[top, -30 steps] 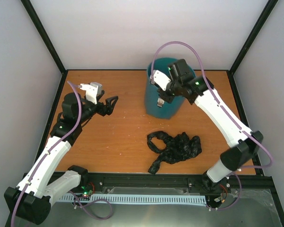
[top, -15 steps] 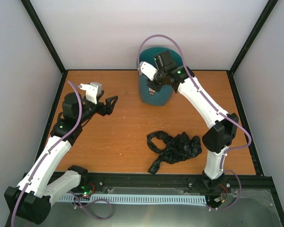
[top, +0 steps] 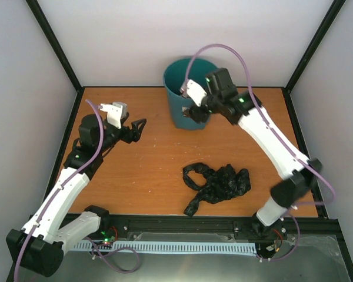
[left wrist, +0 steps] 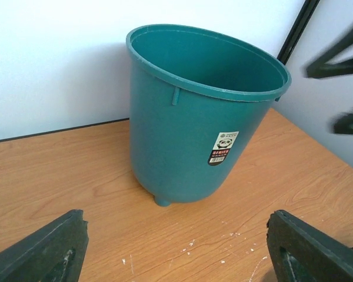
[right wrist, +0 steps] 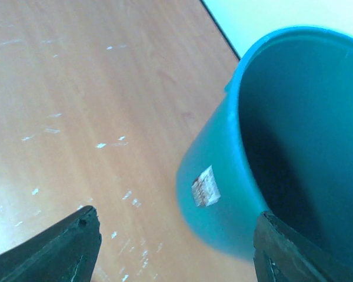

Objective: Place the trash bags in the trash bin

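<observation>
The teal trash bin stands at the back middle of the table, open end up, and looks slightly tipped. My right gripper is open at its near right side. In the right wrist view its jaws stand wide apart, with the bin's lower wall and white label between them. The black trash bags lie crumpled on the wood at front centre, away from both grippers. My left gripper is open and empty at the left, facing the bin.
The wooden table is walled by white panels with black frame posts at the back corners. A purple cable loops above the right arm. White flecks mark the wood near the bin.
My right gripper was shut on the bin's rim and carried it left and toward the back. It has now opened, and the bin sits further left. The left arm and bags have not moved.
</observation>
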{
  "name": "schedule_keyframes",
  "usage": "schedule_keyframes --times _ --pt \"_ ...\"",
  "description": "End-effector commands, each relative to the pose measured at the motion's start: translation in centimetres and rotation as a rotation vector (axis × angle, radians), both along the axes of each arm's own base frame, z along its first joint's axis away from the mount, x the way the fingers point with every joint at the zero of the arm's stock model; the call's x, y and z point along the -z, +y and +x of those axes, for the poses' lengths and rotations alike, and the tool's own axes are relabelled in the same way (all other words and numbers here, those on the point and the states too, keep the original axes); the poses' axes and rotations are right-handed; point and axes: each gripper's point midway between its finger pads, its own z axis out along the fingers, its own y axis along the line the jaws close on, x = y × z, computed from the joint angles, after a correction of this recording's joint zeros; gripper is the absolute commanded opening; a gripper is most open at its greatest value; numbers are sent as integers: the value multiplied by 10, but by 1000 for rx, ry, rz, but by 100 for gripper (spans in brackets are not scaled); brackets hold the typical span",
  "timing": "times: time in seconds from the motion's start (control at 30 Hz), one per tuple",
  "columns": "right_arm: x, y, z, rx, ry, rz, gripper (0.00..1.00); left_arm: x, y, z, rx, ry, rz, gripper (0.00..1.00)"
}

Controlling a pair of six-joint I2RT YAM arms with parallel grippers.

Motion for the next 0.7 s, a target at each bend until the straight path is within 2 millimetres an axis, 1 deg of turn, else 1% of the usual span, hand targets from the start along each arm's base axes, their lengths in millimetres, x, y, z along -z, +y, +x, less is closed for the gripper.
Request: schedule_keyframes --times 0.0,0.07,0.13,0.23,0.27,0.3,0.33,0.37,0.43,0.53,0.57,0.63,0.67 --pt "-30 -22 -62 -3 9 144 72 -5 -5 1 22 8 -23 78" --pt "-25 -41 -79 49 8 162 74 -3 -18 -2 99 50 -40 66" --pt "-19 -62 -96 83 10 170 73 8 -29 -8 161 143 -79 63" --pt "-6 -92 -119 123 -11 153 72 28 -54 -27 240 230 -106 62" --pt "3 -101 -122 147 -18 132 72 35 -64 -36 263 246 -106 62" --pt "19 -111 -125 168 -17 91 72 44 -73 -43 281 277 -113 62" --pt "25 -117 -129 176 -21 65 71 56 -83 -52 314 304 -106 62" --pt "38 -126 -129 199 -19 17 71 70 -94 -62 346 339 -97 62" --pt "66 -147 -129 253 -1 -104 70 102 -108 -78 369 423 -68 63" --pt "102 -169 -143 249 59 -254 72 136 -117 -85 359 491 -32 64" --pt "114 -174 -153 217 87 -299 73 145 -118 -87 362 511 -18 63" --pt "136 -182 -179 116 134 -378 76 164 -117 -89 362 544 23 62" --pt "146 -190 -187 93 141 -419 77 174 -114 -87 342 555 50 62"
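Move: From the right gripper, the black trash bag lies on the table about 14 cm back, 10 cm to the right and some 29 cm below. The teal bin stands roughly 18 cm ahead of this gripper and 1 cm left, its middle about 17 cm lower. From the left gripper, the bag is about 35 cm right, 7 cm back and 28 cm below, while the bin is some 25 cm ahead and 23 cm right. Draw the open right gripper away from the bin, about 15 cm back and as far right, rising slightly before sinking over the trash bag. Then bring the left gripper down some 16 cm, right and back towards the bag's looped end, tipping its fingers down about 30 degrees, turning them clockwise and narrowing them partway. Touch nothing yet. ##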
